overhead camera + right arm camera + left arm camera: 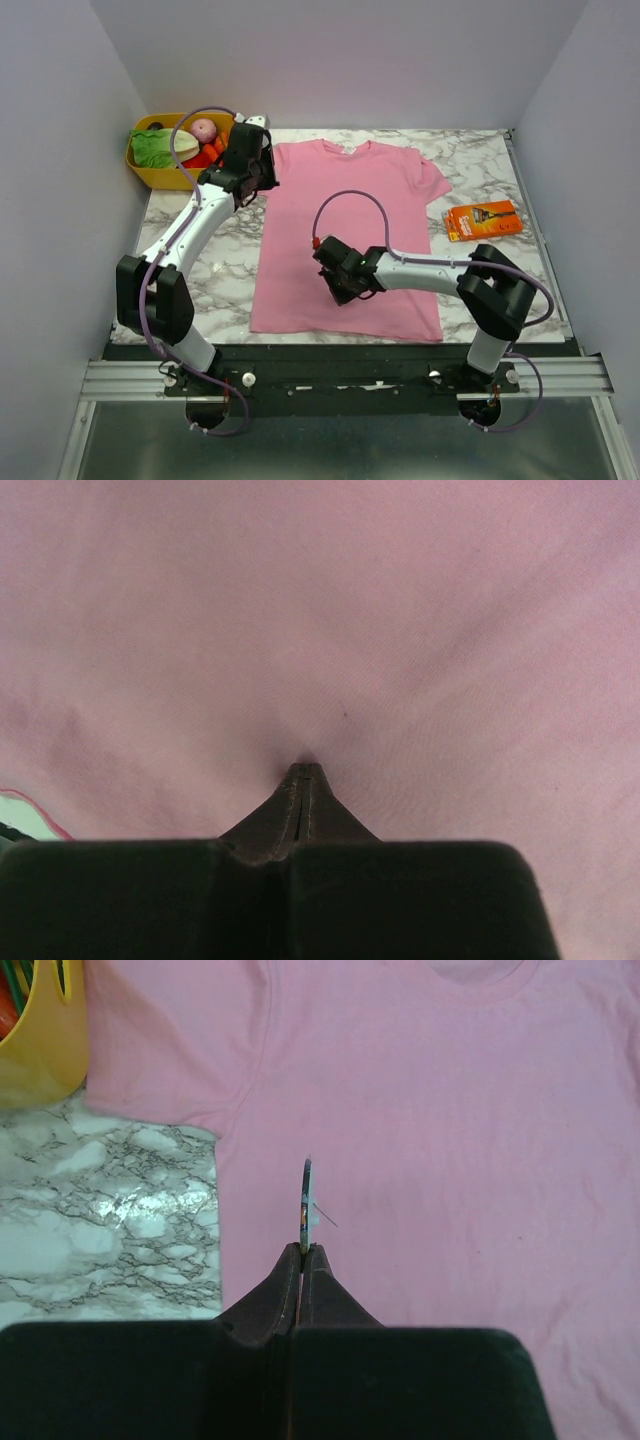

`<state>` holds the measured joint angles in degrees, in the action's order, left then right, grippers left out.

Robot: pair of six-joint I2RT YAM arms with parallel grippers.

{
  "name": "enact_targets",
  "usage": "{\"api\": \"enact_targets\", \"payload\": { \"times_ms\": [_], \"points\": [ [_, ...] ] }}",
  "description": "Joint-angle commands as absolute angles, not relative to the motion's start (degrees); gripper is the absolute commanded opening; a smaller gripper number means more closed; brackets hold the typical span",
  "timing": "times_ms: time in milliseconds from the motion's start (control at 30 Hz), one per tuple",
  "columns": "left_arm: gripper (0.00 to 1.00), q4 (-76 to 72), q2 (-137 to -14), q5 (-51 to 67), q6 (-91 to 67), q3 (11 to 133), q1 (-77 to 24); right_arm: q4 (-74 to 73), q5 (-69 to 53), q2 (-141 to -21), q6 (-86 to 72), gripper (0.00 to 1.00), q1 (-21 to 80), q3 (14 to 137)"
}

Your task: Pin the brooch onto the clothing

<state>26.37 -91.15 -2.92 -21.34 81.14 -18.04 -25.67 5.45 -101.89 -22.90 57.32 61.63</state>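
The clothing [350,200] is a pink T-shirt lying flat on the marble table, neck towards the back. My left gripper [267,177] hovers by the shirt's left sleeve. In the left wrist view the left gripper [303,1250] is shut on the brooch [307,1198], a thin disc seen edge-on with a fine pin sticking out to the right, above the clothing [450,1110]. My right gripper [339,292] is down on the shirt's lower middle. In the right wrist view the right gripper [305,770] is shut, its tips nipping a pucker of the clothing [400,600].
A yellow basket [143,172] of vegetables stands at the back left, close to the left gripper; the basket [40,1055] also shows in the left wrist view. An orange razor pack [483,220] lies right of the shirt. Bare marble table [205,270] runs along the left side.
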Motion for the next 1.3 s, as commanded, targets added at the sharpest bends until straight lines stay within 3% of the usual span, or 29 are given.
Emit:
{"api": "enact_targets", "payload": {
  "times_ms": [0, 667, 1000, 1267],
  "points": [
    [0.00, 26.10, -90.09, -2.11, -21.97, 80.86, -17.58, -35.51, 2.81, -104.33, -24.08, 0.01, 59.06, 55.46],
    [0.00, 27.42, -95.54, -1.15, -21.45, 82.88, -17.40, -35.95, 0.26, -101.95, -26.28, 0.01, 62.93, 52.21],
    [0.00, 28.30, -99.14, -1.84, -20.13, 84.81, -17.66, -40.87, 20.29, -93.00, -27.77, 0.01, 63.11, 60.54],
    [0.00, 30.32, -102.92, -5.80, -18.81, 88.15, -20.21, -38.24, 23.29, -88.16, -24.35, 0.01, 61.00, 66.62]
  ]
}}
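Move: Under the right hand's shut fingertips lies the clothing itself; its near hem is about 7 cm back, the hem's left corner some 21 cm left and 6 cm back. Below the left hand by roughly 20 cm, the left chest is about 2 cm ahead and 5 cm right, the left armpit 2 cm ahead and 3 cm left. The collar is about 13 cm ahead and 18 cm right of it, the vegetable basket 12 cm ahead and 20 cm left. Pressing its closed fingertips down on the cloth still, the right hand drags it back towards the base by about 4 cm, then sweeps a further 4 cm right before rising some 6 cm, drifting forward, clear of the fabric. After a pause the left hand, keeping its pinch on the brooch, sinks about 5 cm towards the clothing and eases slightly forward, fingers tipping further down. ##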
